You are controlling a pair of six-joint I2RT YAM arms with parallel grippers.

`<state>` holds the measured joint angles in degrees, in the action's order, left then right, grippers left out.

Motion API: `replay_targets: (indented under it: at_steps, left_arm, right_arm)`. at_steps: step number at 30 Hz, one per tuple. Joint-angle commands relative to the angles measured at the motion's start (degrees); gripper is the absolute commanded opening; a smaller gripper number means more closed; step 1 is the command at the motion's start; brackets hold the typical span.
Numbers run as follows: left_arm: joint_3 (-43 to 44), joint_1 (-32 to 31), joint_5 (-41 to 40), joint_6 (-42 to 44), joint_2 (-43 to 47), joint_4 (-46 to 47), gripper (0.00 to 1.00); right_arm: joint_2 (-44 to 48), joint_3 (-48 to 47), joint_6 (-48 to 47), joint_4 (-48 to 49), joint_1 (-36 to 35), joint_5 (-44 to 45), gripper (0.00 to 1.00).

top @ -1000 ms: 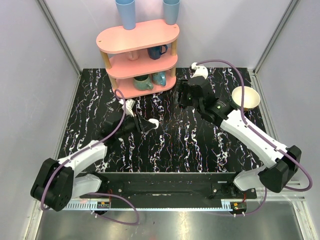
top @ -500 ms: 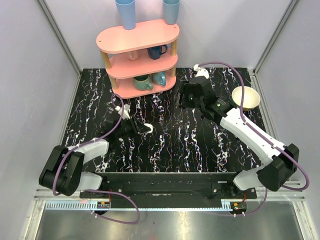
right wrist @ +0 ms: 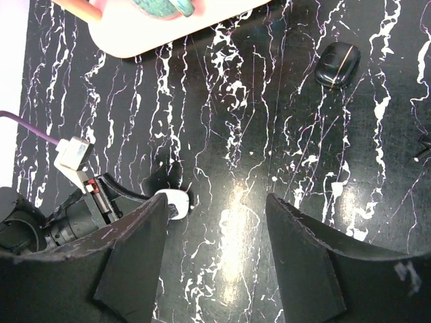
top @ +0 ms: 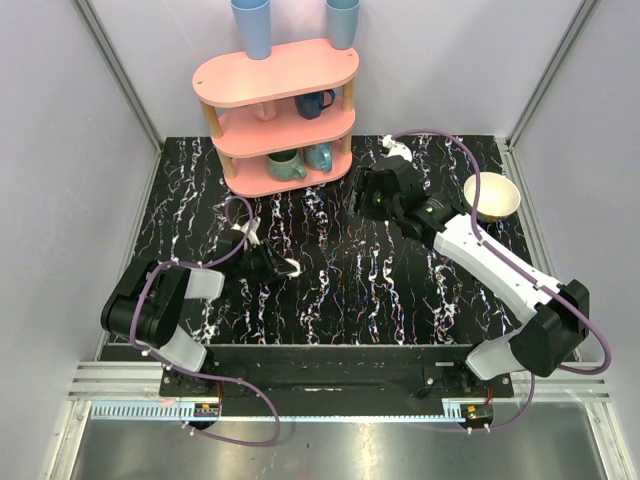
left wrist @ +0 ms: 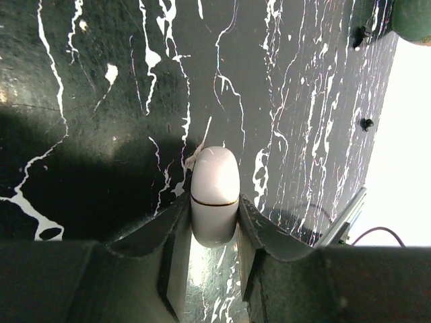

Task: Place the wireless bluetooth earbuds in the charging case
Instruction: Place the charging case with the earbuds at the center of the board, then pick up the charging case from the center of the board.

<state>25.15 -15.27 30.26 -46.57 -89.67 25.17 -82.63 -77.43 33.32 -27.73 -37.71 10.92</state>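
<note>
My left gripper (top: 284,267) is shut on a white rounded charging case (left wrist: 215,195). The case is closed, with a thin dark seam round it, and sits low over the black marbled table (top: 400,290), left of the middle. It also shows in the right wrist view, where the white case (right wrist: 176,202) pokes out from the left gripper's fingers. My right gripper (top: 372,200) hangs open above the table's far middle, jaws wide apart and nothing between them (right wrist: 215,202). Two small black earbuds lie on the table.
A pink three-tier shelf (top: 275,110) with mugs and two blue cups stands at the back left. A cream bowl (top: 491,195) sits at the far right. A black oval case with a pale line (right wrist: 337,64) lies near the shelf's foot.
The left arm has folded up a little, carrying the white case with it. The right gripper has shifted slightly toward the front and stayed open.
</note>
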Motion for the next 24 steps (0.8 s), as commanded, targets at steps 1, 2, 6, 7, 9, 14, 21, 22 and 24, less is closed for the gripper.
replay_targets:
  at_steps: [1,2,6,7,9,14,21,22,24]
  left_arm:
    - [2.4,0.4,-0.7,1.0,0.0,-0.7,0.18]
    - [2.8,0.5,-1.2,1.1,0.0,-2.3,0.18]
    - [3.2,1.0,-3.0,2.4,2.5,-4.9,0.46]
    - [3.4,1.0,-3.4,3.6,3.3,-6.9,0.46]
    - [4.2,1.1,-5.9,5.2,6.3,-9.8,0.48]
    - [6.2,2.5,-9.9,10.0,12.1,-19.0,0.59]
    - [8.7,4.3,-17.5,13.8,25.4,-31.0,0.61]
    - [9.1,4.5,-18.2,14.7,27.0,-33.5,0.61]
    - [10.4,4.9,-18.7,16.1,31.0,-34.8,0.62]
  right_arm:
    - [1.9,0.9,-0.4,1.1,0.7,1.1,0.67]
    - [1.7,0.8,-0.7,1.2,0.7,1.1,0.67]
    - [0.6,0.2,-2.2,1.2,1.2,1.4,0.67]
    - [0.1,0.1,-2.5,1.1,1.2,1.7,0.67]
    - [-0.5,-0.2,-2.6,1.2,1.6,1.7,0.67]
    - [-2.7,-1.4,-3.3,1.2,2.3,2.6,0.67]
    - [-11.6,-6.5,-2.0,-2.3,7.0,7.2,0.69]
    - [-13.0,-7.5,-1.4,-2.9,7.4,8.0,0.70]
    - [-18.0,-10.4,-1.5,-3.7,7.8,8.8,0.76]
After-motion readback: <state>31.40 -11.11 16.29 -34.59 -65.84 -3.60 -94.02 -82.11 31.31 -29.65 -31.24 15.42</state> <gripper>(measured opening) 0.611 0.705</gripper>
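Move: The charging case sits right between the left hand's fingertips, on the table, perhaps 1 cm below the hand point. From the left hand, the black mouse lies about 13 cm ahead and 16 cm to the right, and the green mug on the lower shelf is roughly 21 cm straight ahead and some 5 cm higher. The right hand is empty and high: the case lies about 15 cm to its left, 6 cm back and 23 cm below it. Leftwards and up in equal measure, about 6.5 cm each, the left hand backs off the charging case after its fingers open and let go, the wrist tilting so they point less to the right and more forward. The empty right hand, fingers still open, eases down, then speeds up forward, down and to the right, about 5 cm forward and 5 cm down, sinking towards the black mouse without reaching it. ##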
